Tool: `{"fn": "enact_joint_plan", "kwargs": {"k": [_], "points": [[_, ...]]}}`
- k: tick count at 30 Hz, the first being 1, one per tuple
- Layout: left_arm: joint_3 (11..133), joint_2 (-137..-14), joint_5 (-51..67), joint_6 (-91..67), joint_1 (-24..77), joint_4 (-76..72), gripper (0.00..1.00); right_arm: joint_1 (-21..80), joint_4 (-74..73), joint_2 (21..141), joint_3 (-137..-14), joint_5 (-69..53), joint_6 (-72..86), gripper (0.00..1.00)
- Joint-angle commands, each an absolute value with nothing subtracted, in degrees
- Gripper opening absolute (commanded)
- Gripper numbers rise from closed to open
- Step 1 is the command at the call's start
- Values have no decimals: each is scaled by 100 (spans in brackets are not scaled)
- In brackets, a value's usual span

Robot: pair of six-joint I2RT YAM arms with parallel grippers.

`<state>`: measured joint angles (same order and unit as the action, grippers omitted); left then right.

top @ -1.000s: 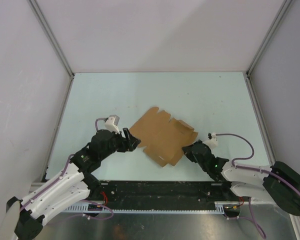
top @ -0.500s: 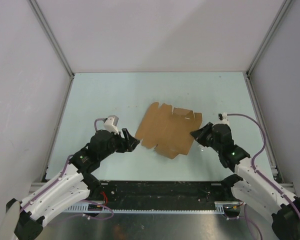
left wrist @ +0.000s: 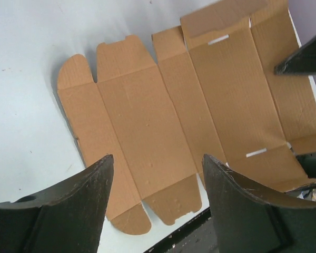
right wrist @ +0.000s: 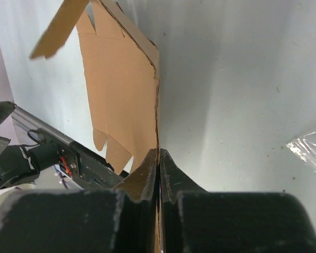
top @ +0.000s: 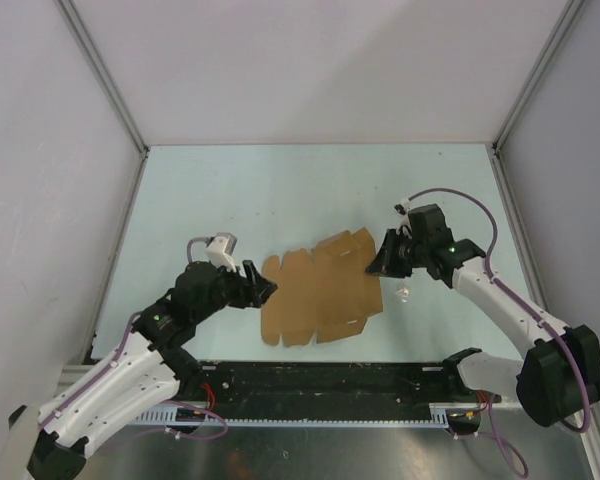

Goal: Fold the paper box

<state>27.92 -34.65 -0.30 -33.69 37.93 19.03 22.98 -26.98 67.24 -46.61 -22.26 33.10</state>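
The paper box (top: pixel 320 290) is a flat brown die-cut sheet, spread out with its tabs on the pale table between the two arms. My right gripper (top: pixel 378 262) is shut on the sheet's right edge, which it holds slightly raised. In the right wrist view the sheet (right wrist: pixel 121 89) runs edge-on into the closed fingertips of the right gripper (right wrist: pixel 158 151). My left gripper (top: pixel 262 284) hovers open at the sheet's left end and touches nothing. In the left wrist view the sheet (left wrist: pixel 163 110) lies beyond the left gripper (left wrist: pixel 158 158).
A small clear plastic scrap (top: pixel 402 294) lies on the table just right of the sheet and shows at the right in the right wrist view (right wrist: pixel 308 147). The black base rail (top: pixel 320 385) runs along the near edge. Grey walls enclose the table.
My right gripper closed on the sheet's right edge and swung away from the rail toward the back. The sheet turned and slid, so its left end now lies beside the still left gripper.
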Motion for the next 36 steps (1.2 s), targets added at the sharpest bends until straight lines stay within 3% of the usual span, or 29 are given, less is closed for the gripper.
{"fn": "enact_joint_plan", "kwargs": {"k": [1, 8, 22, 36], "points": [[2971, -3463, 422, -3024, 3744, 1934, 73, 2285, -3637, 6916, -5246, -2136, 2523, 0], [2620, -3630, 247, -3304, 4016, 1907, 72, 2715, -4263, 7321, -5774, -942, 2066, 0], [2083, -4447, -799, -3604, 5132, 836, 65, 3445, -4359, 7971, -6495, 191, 1767, 0], [1986, -5694, -747, -3551, 5177, 26, 47, 3964, -4324, 8077, -6697, 448, 1934, 0]]}}
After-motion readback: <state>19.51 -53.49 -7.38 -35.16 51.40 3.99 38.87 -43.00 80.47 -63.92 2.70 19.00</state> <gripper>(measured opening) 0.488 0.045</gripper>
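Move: The cardboard's flat left panel lies below the empty left hand, its middle some 5 cm ahead, 1 cm to the right and 13 cm down; the next panel is 6 cm to the right at the same reach, and the raised right panel about 19 cm to the right, 5 cm ahead and 7 cm below. From the right hand, which already pinches that raised panel's edge, the left panel is about 21 cm left, 2 cm back and 12 cm down; the plastic bag is 8 cm to its right, level with it and 12 cm below. The left hand sinks about 10 cm towards the flat left panel of the cardboard, swinging some 4 cm to the right and first drawing back before easing forward a little, while its fingers narrow from wide to about half open, tipping slightly, still without visible contact. The right hand keeps its pinch on the raised right panel's edge and stays nearly in place, dipping right and down by under 2 cm and coming back left, while the wrist rolls some 30 degrees so that its fingers point more steeply down. ##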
